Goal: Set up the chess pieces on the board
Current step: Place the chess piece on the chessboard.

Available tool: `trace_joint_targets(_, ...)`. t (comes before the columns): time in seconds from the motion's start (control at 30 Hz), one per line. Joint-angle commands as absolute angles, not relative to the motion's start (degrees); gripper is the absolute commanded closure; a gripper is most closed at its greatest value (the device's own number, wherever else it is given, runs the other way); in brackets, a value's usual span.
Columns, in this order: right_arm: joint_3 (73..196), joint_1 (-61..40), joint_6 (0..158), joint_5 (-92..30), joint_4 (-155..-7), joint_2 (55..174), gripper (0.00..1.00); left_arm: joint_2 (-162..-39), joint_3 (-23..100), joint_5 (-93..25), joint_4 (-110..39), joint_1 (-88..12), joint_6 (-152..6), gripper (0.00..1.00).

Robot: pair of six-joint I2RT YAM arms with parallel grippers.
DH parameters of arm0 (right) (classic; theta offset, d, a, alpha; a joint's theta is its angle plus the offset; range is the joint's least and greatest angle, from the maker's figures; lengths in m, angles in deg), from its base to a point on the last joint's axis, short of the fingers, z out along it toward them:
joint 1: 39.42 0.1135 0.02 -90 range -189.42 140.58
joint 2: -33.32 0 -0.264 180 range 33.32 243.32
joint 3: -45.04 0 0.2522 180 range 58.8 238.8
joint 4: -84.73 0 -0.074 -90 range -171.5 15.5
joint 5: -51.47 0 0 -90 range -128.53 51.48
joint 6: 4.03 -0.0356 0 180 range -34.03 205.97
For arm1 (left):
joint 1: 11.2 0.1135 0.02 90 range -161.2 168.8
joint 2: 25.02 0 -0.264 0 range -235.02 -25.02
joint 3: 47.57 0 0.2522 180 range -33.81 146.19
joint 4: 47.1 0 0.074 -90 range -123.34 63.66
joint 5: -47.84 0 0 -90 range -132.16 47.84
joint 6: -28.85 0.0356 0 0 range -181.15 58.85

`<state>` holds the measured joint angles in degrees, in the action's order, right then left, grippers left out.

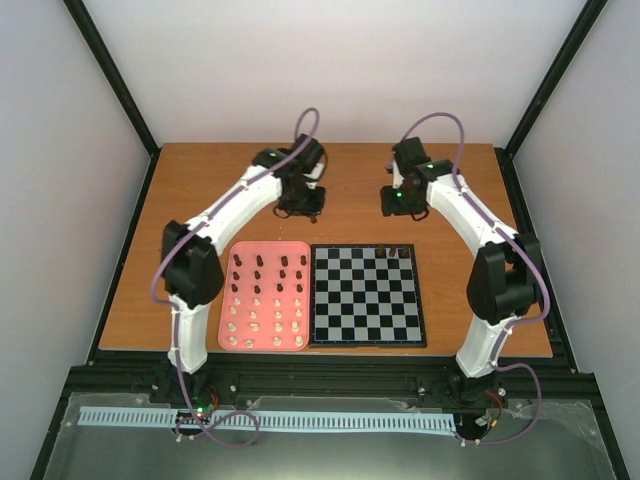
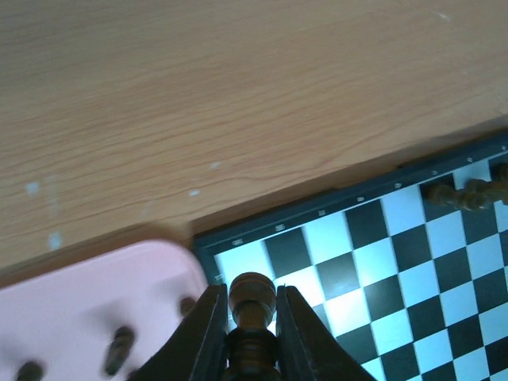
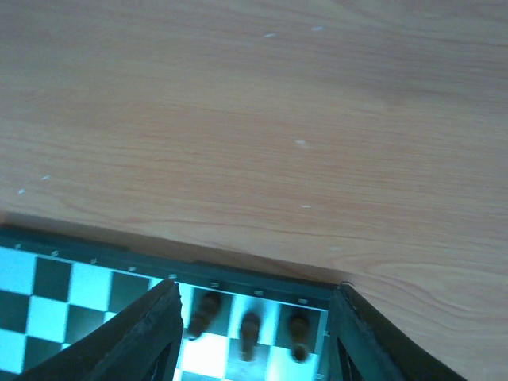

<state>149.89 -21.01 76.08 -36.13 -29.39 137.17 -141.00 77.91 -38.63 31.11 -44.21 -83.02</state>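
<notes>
My left gripper (image 2: 251,295) is shut on a dark brown chess piece (image 2: 252,283), held above the back left corner of the board (image 2: 373,274) where it meets the pink tray (image 2: 87,302). From above, the left gripper (image 1: 302,207) hangs behind the tray and board. My right gripper (image 3: 255,290) is open and holds nothing. It hovers over the board's back right corner, where three dark pieces (image 3: 250,332) stand in the back row (image 1: 392,252). The right gripper (image 1: 394,203) sits behind the board (image 1: 365,322). Dark and cream pieces stand in rows in the tray (image 1: 225,300).
The pink tray lies flush against the board's left side. Bare wooden table (image 1: 350,180) stretches behind both. Black frame posts (image 1: 110,70) and white walls close in the sides.
</notes>
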Motion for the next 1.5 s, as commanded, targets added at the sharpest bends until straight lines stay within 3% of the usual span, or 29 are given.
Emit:
trace_joint_targets(0.0,147.7,-24.8,76.4,-38.5,-29.7,132.1,0.5,-148.8,86.1,-37.0,34.7,-49.3,-82.9,0.89)
trace_joint_targets(0.17,145.6,-27.2,76.3,-38.7,-30.3,129.3,0.5,-156.2,96.5,-35.5,38.6,-54.3,-80.9,0.89)
trace_joint_targets(0.33,144.6,-28.7,76.2,-38.5,-30.6,128.1,0.5,-159.6,98.7,-33.7,39.4,-56.5,-80.1,0.89)
trace_joint_targets(1.47,142.7,-30.4,76.7,-36.5,-31.8,127.8,0.5,-163.4,95.2,-39.2,32.2,-57.1,-81.6,0.88)
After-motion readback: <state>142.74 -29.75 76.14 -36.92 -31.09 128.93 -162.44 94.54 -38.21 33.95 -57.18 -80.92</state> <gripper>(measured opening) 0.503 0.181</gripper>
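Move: The dark piece already in the left gripper belongs on the dark e square of the board's far row, about 12 cm right of that hand, 3 cm back and 15 cm below. The standing pieces on c and b are roughly 19 and 22 cm to its right, 3 cm back; the tray's nearest dark piece is some 3 cm left and 5 cm back. From the open right gripper, the e square lies about 9 cm left, 4 cm back, 14 cm down. Keep the dark piece pinched and swing the left gripper right about 12 cm while sinking, drawing back some 5 cm and turning the wrist about 15 degrees clockwise. Then ease on down, creeping a little forward, until the piece hangs over the e square, fingers still shut. Meanwhile take the open right gripper about 7 cm right, clear of the left one. ##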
